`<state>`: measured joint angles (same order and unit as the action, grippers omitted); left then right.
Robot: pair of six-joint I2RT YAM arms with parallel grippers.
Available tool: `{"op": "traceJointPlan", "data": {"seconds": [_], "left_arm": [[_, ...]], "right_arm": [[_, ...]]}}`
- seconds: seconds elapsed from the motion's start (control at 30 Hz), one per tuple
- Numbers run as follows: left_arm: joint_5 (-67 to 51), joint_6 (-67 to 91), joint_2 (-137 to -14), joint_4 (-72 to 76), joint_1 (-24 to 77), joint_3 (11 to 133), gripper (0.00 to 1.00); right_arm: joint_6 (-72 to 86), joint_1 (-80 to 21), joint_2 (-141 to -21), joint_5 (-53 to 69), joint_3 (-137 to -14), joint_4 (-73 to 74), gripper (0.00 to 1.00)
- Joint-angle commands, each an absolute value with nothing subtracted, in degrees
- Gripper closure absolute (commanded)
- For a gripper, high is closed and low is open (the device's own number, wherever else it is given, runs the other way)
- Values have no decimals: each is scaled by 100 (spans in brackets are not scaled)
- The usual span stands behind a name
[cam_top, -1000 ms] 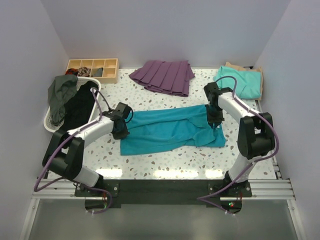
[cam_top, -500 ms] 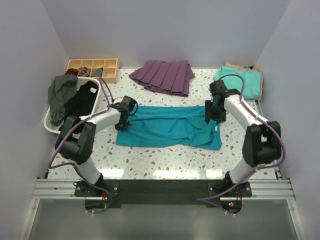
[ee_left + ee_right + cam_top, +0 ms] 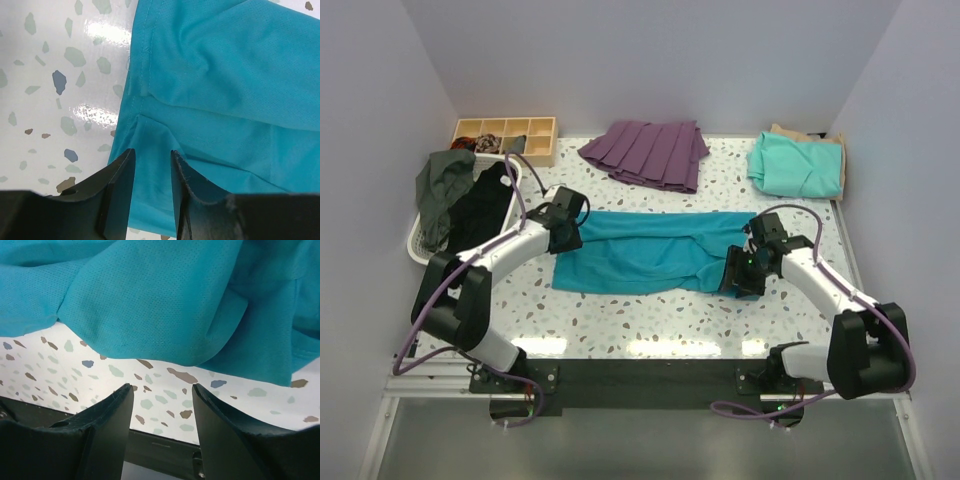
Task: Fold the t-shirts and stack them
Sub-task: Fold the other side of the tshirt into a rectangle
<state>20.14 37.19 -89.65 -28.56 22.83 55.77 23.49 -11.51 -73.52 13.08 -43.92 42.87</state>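
The deep teal-blue t-shirt (image 3: 650, 252) lies folded into a long flat band across the middle of the table. My left gripper (image 3: 564, 236) hovers over its left end, jaws parted, with the hem and a fold of blue cloth (image 3: 210, 75) below them; the left gripper (image 3: 152, 159) pinches nothing. My right gripper (image 3: 734, 282) is at the shirt's near right corner. In the right wrist view the right gripper (image 3: 162, 390) is open over bare speckled table, the shirt's rounded edge (image 3: 150, 305) just ahead. A mint-green t-shirt (image 3: 798, 166) lies folded on a tan one (image 3: 828, 142) at the back right.
A purple pleated garment (image 3: 646, 152) lies at the back middle. A wooden compartment tray (image 3: 506, 137) sits at the back left, and in front of it a white basket (image 3: 420, 245) holds dark clothes. The table's near edge and a dark rail (image 3: 165, 440) lie just below the right fingers.
Both grippers have opened and let go of the blue shirt, which now lies straighter and further back. The right gripper has dropped toward the shirt's near right corner; the left shifted slightly back.
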Motion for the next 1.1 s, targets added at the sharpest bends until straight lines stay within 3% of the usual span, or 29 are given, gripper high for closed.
{"op": "traceJointPlan", "data": {"seconds": [0.0,0.3,0.47,0.5,0.63,1.07], "left_arm": [[2021,3560,-8745,-2751,2241,5458,60],[2021,3559,-8719,-2733,2250,5484,60],[2021,3542,-8727,-2725,2241,5467,60],[2021,3551,-8736,-2725,2241,5467,60],[1969,3533,-8780,-2707,2241,5476,60],[1934,3437,-8851,-2707,2241,5528,60]], "right_arm": [[3058,-1160,-7093,1696,-3930,3166,45],[3182,-1160,-7488,1424,-3647,2250,46],[3155,-1160,-7637,1389,-3700,2153,58],[3120,-1160,-7672,1371,-3726,2171,74],[3076,-1160,-7629,1432,-3823,2162,100],[3120,-1169,-7321,1090,-4702,2786,99]]}}
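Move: The near edge of the spread teal t-shirt, at its right part, lies about 3 cm ahead of the open right hand, 2 cm to its left and 3 cm below. The shirt's middle is some 8 cm ahead and 19 cm left of that hand. The purple folded shirt lies about 30 cm ahead and 20 cm left, the light teal folded shirt about 28 cm ahead and 14 cm right. From the left hand that near edge is roughly 36 cm right and 7 cm back. The right fingers shut on the near edge of the teal t-shirt and pinch it, after the open hand has eased down and forward onto it, about 3 cm each way, and slightly left. Keeping the pinch, the hand then rises about 5 cm while going another 3 cm forward, over the shirt, its fingertips tilting forward. ##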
